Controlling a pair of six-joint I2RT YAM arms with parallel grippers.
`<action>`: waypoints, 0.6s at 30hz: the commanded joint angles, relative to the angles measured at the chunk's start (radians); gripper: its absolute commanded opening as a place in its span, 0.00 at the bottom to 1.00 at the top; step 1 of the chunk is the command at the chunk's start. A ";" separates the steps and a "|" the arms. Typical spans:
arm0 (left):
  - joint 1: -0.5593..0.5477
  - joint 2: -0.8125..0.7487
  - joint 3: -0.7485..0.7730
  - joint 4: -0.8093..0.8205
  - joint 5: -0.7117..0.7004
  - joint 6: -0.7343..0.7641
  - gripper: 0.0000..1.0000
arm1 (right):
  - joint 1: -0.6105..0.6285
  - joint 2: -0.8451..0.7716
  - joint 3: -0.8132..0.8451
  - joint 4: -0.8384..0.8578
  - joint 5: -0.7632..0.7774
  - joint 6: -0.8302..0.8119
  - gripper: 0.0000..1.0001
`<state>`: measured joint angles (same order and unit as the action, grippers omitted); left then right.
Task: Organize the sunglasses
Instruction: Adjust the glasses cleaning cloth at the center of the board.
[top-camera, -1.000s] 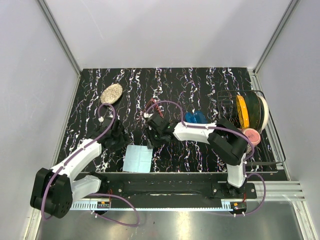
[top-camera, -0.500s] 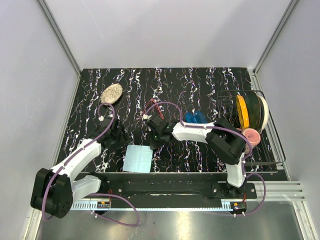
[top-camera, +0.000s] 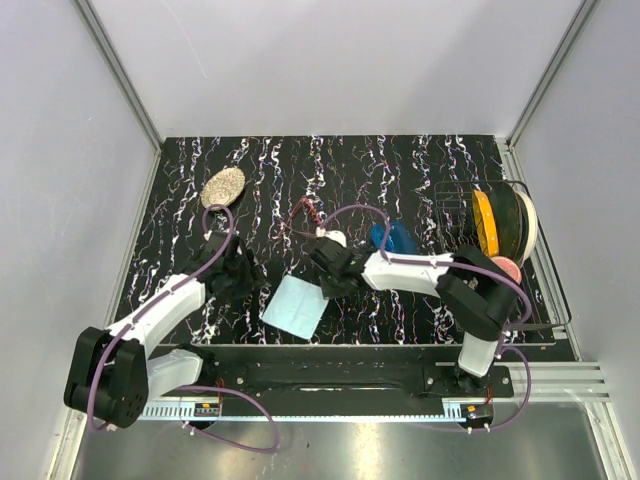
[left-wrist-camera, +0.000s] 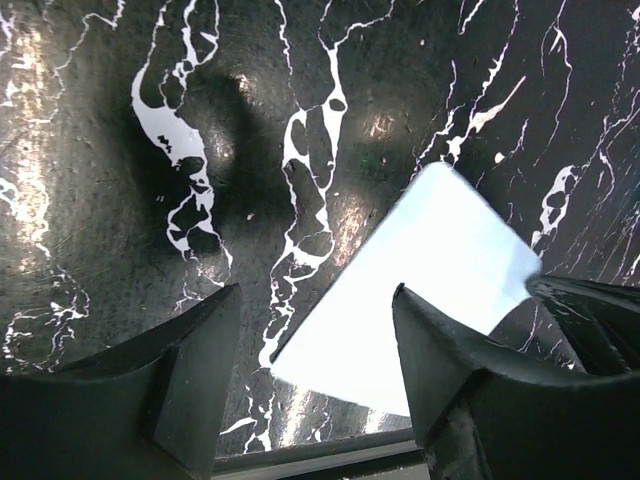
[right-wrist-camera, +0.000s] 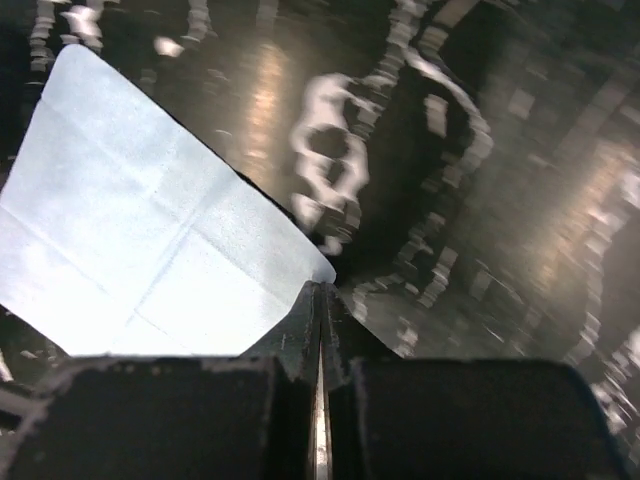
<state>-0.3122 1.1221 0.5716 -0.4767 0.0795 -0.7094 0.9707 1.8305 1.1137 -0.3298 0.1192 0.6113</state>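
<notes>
The sunglasses (top-camera: 305, 212), a thin red wire frame, lie on the black marbled table behind my right gripper. The glossy blue case (top-camera: 393, 238) sits to their right. The light blue cloth (top-camera: 295, 305) lies turned at an angle near the front edge. My right gripper (top-camera: 328, 283) is shut on the cloth's right corner; the right wrist view shows the jaws (right-wrist-camera: 320, 292) pinched on the cloth (right-wrist-camera: 150, 230). My left gripper (top-camera: 245, 283) is open and empty just left of the cloth; the left wrist view shows its jaws (left-wrist-camera: 315, 300) wide apart over the cloth's edge (left-wrist-camera: 430, 290).
A speckled oval object (top-camera: 223, 186) lies at the back left. A wire rack (top-camera: 455, 205) at the right holds an upright yellow plate (top-camera: 484, 222), with a pink bowl (top-camera: 503, 270) beside it. The table's front rail (top-camera: 330, 352) runs just below the cloth.
My right gripper has moved right with the cloth's corner, so the cloth has slid right and turned. My left gripper has shifted slightly toward the cloth.
</notes>
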 joint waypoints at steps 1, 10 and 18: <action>0.002 0.019 -0.007 0.061 0.049 0.004 0.65 | -0.001 -0.160 -0.092 -0.098 0.224 0.192 0.00; -0.090 0.054 -0.038 0.131 0.046 -0.067 0.64 | -0.001 -0.460 -0.299 -0.172 0.197 0.363 0.23; -0.208 0.096 -0.056 0.207 0.010 -0.177 0.61 | -0.047 -0.440 -0.183 -0.161 0.231 0.119 0.65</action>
<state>-0.4778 1.2064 0.5220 -0.3519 0.1112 -0.8089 0.9611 1.3361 0.8394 -0.5224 0.3328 0.8795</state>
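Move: The right hand's shut fingers already hold the cleaning cloth by its outer right corner, the cloth's middle about 8 cm to the hand's left, 5 cm back and 1 cm below. The red glasses lie some 20 cm ahead and 5 cm left of that hand, the blue case roughly 14 cm ahead and 19 cm right. From the left hand the cloth's middle is about 9 cm right, 9 cm back and 4 cm lower. Right hand drags the cloth about 9 cm right by its corner, then opens and rises; left follows 5 cm. ##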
